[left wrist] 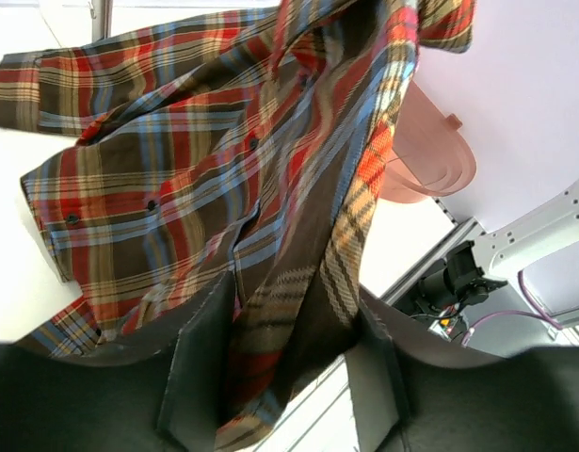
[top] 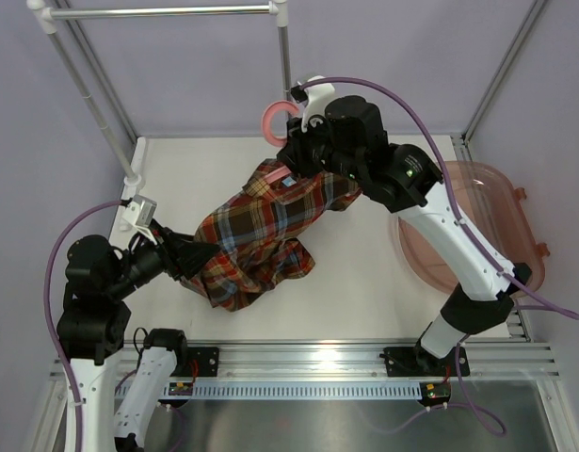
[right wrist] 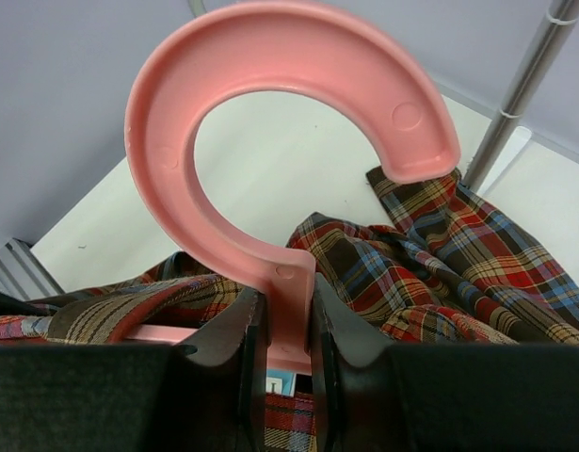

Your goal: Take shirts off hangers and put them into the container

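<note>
The plaid shirt [top: 261, 231] stretches diagonally across the white table, from the pink hanger [top: 273, 118] at the back down to my left gripper [top: 190, 256]. In the left wrist view a thick fold of the shirt [left wrist: 176, 169] runs between the jaws of the left gripper [left wrist: 294, 301], which is closing on it. My right gripper [right wrist: 289, 301] is shut on the neck of the hanger [right wrist: 270, 56], just below its hook, with the shirt [right wrist: 458, 254] bunched beneath it. The pinkish container [top: 487, 226] sits at the right; the right arm crosses over it.
A white-and-metal clothes rack [top: 284, 56] stands at the back, one post [right wrist: 515, 94] close behind the hanger hook. A metal rail [top: 298, 363] runs along the near table edge. The container's rim [left wrist: 430, 169] shows past the shirt in the left wrist view.
</note>
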`<action>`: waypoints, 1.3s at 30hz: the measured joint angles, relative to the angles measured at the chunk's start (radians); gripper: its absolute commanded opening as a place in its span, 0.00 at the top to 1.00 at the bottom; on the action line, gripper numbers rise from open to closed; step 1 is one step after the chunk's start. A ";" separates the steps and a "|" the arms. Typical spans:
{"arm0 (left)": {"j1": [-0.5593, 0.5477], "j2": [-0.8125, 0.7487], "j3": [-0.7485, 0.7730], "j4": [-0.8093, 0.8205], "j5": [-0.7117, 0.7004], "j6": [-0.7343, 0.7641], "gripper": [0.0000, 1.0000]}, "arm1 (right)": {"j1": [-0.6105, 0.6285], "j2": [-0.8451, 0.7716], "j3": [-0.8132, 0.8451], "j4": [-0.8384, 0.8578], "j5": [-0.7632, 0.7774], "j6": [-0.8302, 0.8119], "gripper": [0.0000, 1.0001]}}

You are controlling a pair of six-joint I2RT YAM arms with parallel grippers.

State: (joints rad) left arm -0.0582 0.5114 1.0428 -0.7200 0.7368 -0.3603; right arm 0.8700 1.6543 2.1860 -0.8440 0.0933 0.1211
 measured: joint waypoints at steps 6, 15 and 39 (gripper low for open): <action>0.000 0.000 0.000 -0.001 -0.003 0.008 0.68 | -0.006 -0.045 -0.028 -0.007 0.040 -0.013 1.00; -0.001 0.000 0.000 0.000 -0.006 0.005 1.00 | -0.037 -0.090 -0.085 -0.007 0.067 -0.012 1.00; -0.018 -0.121 -0.035 0.054 -0.325 -0.119 1.00 | -0.332 -0.402 -0.489 0.114 0.040 0.313 1.00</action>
State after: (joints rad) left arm -0.0765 0.3901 1.0077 -0.6659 0.4114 -0.4789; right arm 0.5377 1.2518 1.6966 -0.7300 0.1333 0.4343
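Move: The shirt's near left side lies slack between the left fingers, practically at the hand point. From that hand the pink hanger's neck, in the right grip, is about 15 cm ahead, 16 cm right and 9 cm up. From the right hand, the shirt's collar is some 5 cm below, 2 cm back and 2 cm left; the rack's right post stands about 20 cm straight ahead, and the container some 45 cm right, 4 cm ahead and 35 cm down. The slack cloth is pinched first: the left hand stays put while its half-open fingers shut on it, then pulls about 5 cm left, rising slightly and turning some 20 degrees counter-clockwise, before easing a little back right. The right hand keeps its grip on the hanger's neck and draws it about 15 cm right, away from the left hand, turning roughly 25 degrees clockwise. ##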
